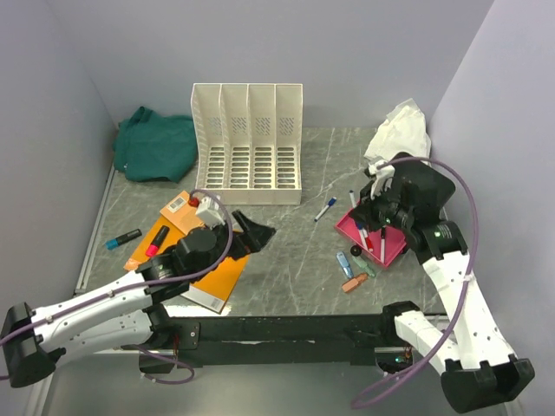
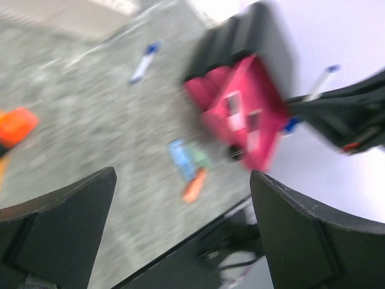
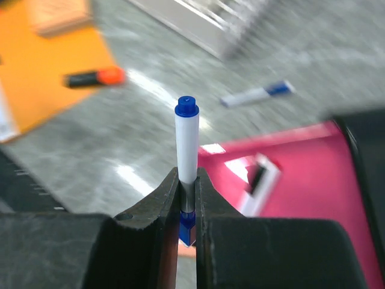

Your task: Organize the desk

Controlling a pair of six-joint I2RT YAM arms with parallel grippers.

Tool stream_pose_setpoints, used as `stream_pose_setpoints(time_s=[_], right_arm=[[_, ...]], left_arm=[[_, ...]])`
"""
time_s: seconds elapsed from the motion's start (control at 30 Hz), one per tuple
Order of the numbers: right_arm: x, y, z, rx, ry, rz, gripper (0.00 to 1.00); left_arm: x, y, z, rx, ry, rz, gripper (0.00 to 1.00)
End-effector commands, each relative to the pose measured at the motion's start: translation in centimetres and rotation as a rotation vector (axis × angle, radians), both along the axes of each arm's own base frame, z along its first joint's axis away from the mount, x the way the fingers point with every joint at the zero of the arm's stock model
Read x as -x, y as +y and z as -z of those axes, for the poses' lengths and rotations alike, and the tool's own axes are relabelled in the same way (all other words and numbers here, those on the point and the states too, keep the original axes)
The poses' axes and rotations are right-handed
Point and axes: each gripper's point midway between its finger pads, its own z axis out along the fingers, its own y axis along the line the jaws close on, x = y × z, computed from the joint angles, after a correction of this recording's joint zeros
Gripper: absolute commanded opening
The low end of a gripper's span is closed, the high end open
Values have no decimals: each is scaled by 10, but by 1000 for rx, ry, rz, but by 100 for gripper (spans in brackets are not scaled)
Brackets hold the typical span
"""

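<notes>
The desk (image 1: pixel 295 260) is a dark grey-green stone-look top with scattered stationery. My right gripper (image 1: pixel 364 211) is shut on a white marker with blue ends (image 3: pixel 186 144) and holds it upright between its fingers (image 3: pixel 157 205), just above the left edge of a pink tray (image 3: pixel 313 174). The tray (image 1: pixel 392 250) sits at the right front and holds several markers. My left gripper (image 1: pixel 251 227) is open and empty, hovering over the front left of the desk. Its view (image 2: pixel 180 180) looks across the desk to the pink tray (image 2: pixel 240 114).
A white file organizer (image 1: pixel 247 143) stands at the back. A green cloth (image 1: pixel 156 143) lies back left and a white cloth (image 1: pixel 401 130) back right. An orange folder (image 1: pixel 217 269) carries an orange highlighter (image 1: pixel 157 240). A loose blue marker (image 1: pixel 325 208), a blue highlighter (image 1: pixel 123 238) and small green and orange highlighters lie around.
</notes>
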Motion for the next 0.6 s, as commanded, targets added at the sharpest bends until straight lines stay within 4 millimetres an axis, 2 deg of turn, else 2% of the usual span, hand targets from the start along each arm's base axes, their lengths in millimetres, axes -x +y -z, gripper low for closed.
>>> stream_pose_setpoints(time_s=[0.0, 0.13, 0.33, 0.47, 0.57], right_arm=[[-3, -60, 47, 219, 55, 231, 2], [-4, -73, 57, 234, 77, 295, 8], [-10, -84, 67, 273, 117, 341, 20], [-10, -87, 71, 287, 124, 347, 35], [-10, -88, 70, 289, 122, 351, 37]], left_arm=[[10, 33, 51, -143, 59, -42, 99], [16, 41, 71, -125, 80, -45, 99], [17, 34, 81, -161, 81, -12, 99], [16, 29, 86, -191, 84, 7, 99], [16, 24, 89, -211, 81, 26, 99]])
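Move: The blue-capped marker in the right fingers is bound for the open pink drawer, whose middle lies about 2 cm ahead, 9 cm right and 12 cm below that hand; a loose blue marker lies some 11 cm ahead, 5 cm left, and a blue tube 9 cm back, 2 cm right, both on the table 19 cm down. From the empty left hand, the orange-capped highlighter lies about 10 cm ahead, 7 cm left, 21 cm below. The held blue marker is carried right and down into the open drawer by the right hand, about 8 cm each way, while the wrist turns some 20 degrees clockwise and tips down; easing to a stop, the fingers part a little and let go of it. The left hand, wide open, sinks about 11 cm and drifts left towards the orange-capped highlighter, touching nothing. ##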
